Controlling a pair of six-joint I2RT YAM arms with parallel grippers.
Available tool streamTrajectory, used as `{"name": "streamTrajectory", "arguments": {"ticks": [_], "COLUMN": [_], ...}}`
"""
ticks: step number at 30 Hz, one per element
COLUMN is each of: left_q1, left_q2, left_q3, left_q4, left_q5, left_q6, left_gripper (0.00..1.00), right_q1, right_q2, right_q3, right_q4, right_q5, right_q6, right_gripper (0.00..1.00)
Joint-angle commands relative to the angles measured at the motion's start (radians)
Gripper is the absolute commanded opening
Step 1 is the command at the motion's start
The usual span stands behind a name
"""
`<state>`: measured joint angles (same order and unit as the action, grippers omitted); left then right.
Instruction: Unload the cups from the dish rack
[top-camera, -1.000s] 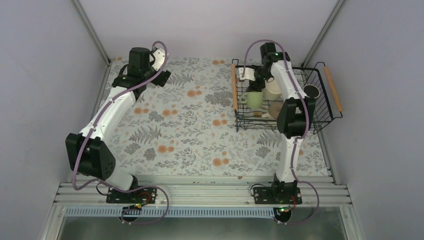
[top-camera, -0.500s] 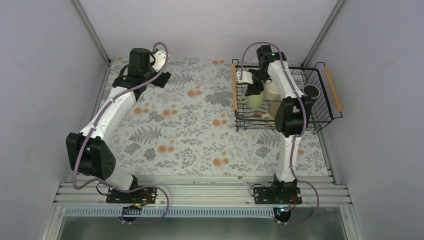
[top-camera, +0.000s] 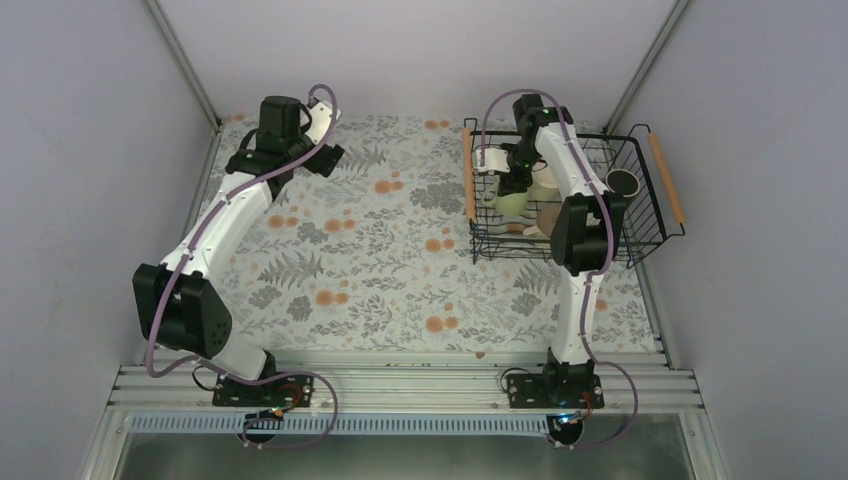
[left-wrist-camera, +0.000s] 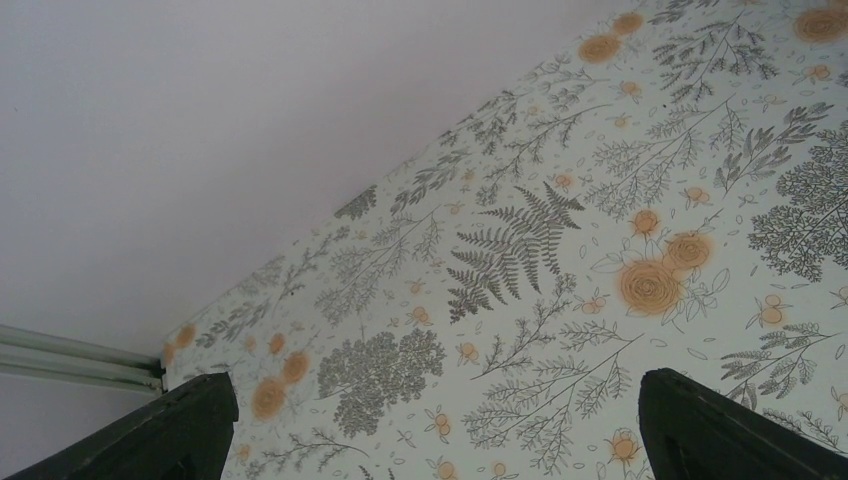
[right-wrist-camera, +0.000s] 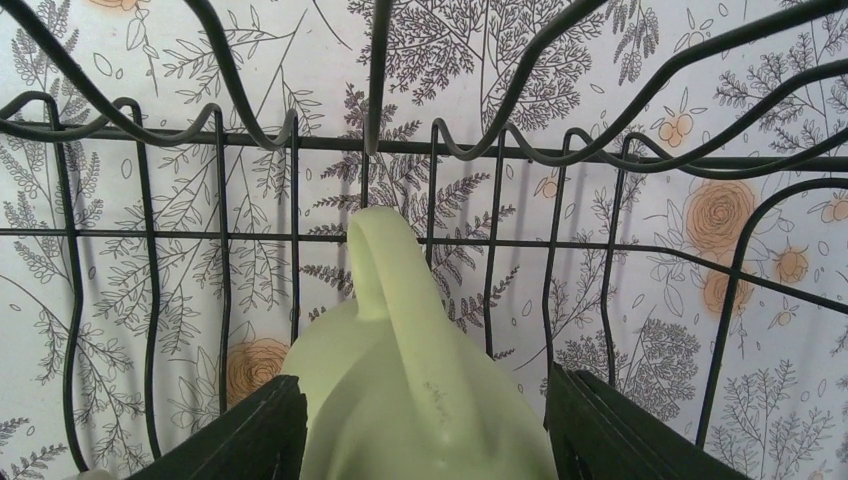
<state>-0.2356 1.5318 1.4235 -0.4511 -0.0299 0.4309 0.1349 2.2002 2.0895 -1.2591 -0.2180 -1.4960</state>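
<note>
The black wire dish rack (top-camera: 645, 215) stands at the far right of the table. In it I see a pale green mug (top-camera: 507, 203), a tall cream mug (top-camera: 546, 181), a beige mug (top-camera: 550, 219) and a black mug (top-camera: 622, 182). The patterned mug is hidden. My right gripper (top-camera: 513, 181) reaches down into the rack's left part. In the right wrist view it (right-wrist-camera: 425, 435) is open, with the green mug (right-wrist-camera: 400, 330) lying between its fingers, handle pointing away toward the rack wall (right-wrist-camera: 430, 148). My left gripper (top-camera: 326, 157) is open and empty above the table's far left.
The rack has wooden bar handles on its left side (top-camera: 467, 175) and right side (top-camera: 667, 178). The floral tablecloth (top-camera: 380, 260) covers the table. Grey walls close in on three sides. The left wrist view shows only cloth (left-wrist-camera: 520, 300) and wall.
My right gripper has moved down inside the rack, closing in over the pale green mug. The left arm has barely moved.
</note>
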Motion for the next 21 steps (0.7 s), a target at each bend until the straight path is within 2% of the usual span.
{"name": "streamTrajectory", "arguments": {"ticks": [1, 3, 5, 6, 16, 21], "left_q1": [0.005, 0.005, 0.005, 0.005, 0.005, 0.005], "left_q2": [0.003, 0.000, 0.000, 0.001, 0.004, 0.003], "left_q3": [0.025, 0.021, 0.021, 0.023, 0.035, 0.037], "left_q4": [-0.015, -0.014, -0.014, -0.015, -0.033, -0.032], "left_q5": [0.021, 0.022, 0.021, 0.021, 0.044, 0.047], "left_q6": [0.002, 0.004, 0.007, 0.008, 0.008, 0.009], "left_gripper": [1.00, 1.00, 1.00, 1.00, 1.00, 1.00], "right_q1": [-0.008, -0.006, -0.006, -0.006, 0.007, 0.014], "right_q2": [0.003, 0.004, -0.001, -0.004, -0.016, -0.018], "right_q3": [-0.011, -0.012, -0.016, -0.019, -0.064, -0.067], "right_q4": [-0.026, -0.026, -0.026, -0.026, -0.026, -0.026], "right_q5": [0.038, 0.042, 0.041, 0.039, 0.074, 0.094], "right_q6": [0.010, 0.010, 0.010, 0.008, 0.017, 0.020], "right_gripper": [0.60, 0.52, 0.35, 0.30, 0.26, 0.17]}}
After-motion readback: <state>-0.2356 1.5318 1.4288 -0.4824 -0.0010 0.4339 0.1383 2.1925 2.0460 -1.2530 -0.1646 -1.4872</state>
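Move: The green cup's middle lies about 5 cm below the right hand, some 2 cm back and 1 cm to its right, its handle already between the open fingers. The cream cup is roughly 3 cm ahead and 9 cm right of the hand; the brown cup is about 7 cm back and 10 cm right. From the left hand the green cup is some 42 cm to the right, 2 cm back and 20 cm lower. The right fingers close on the green cup's handle as the hand eases about 1 cm down and right. ##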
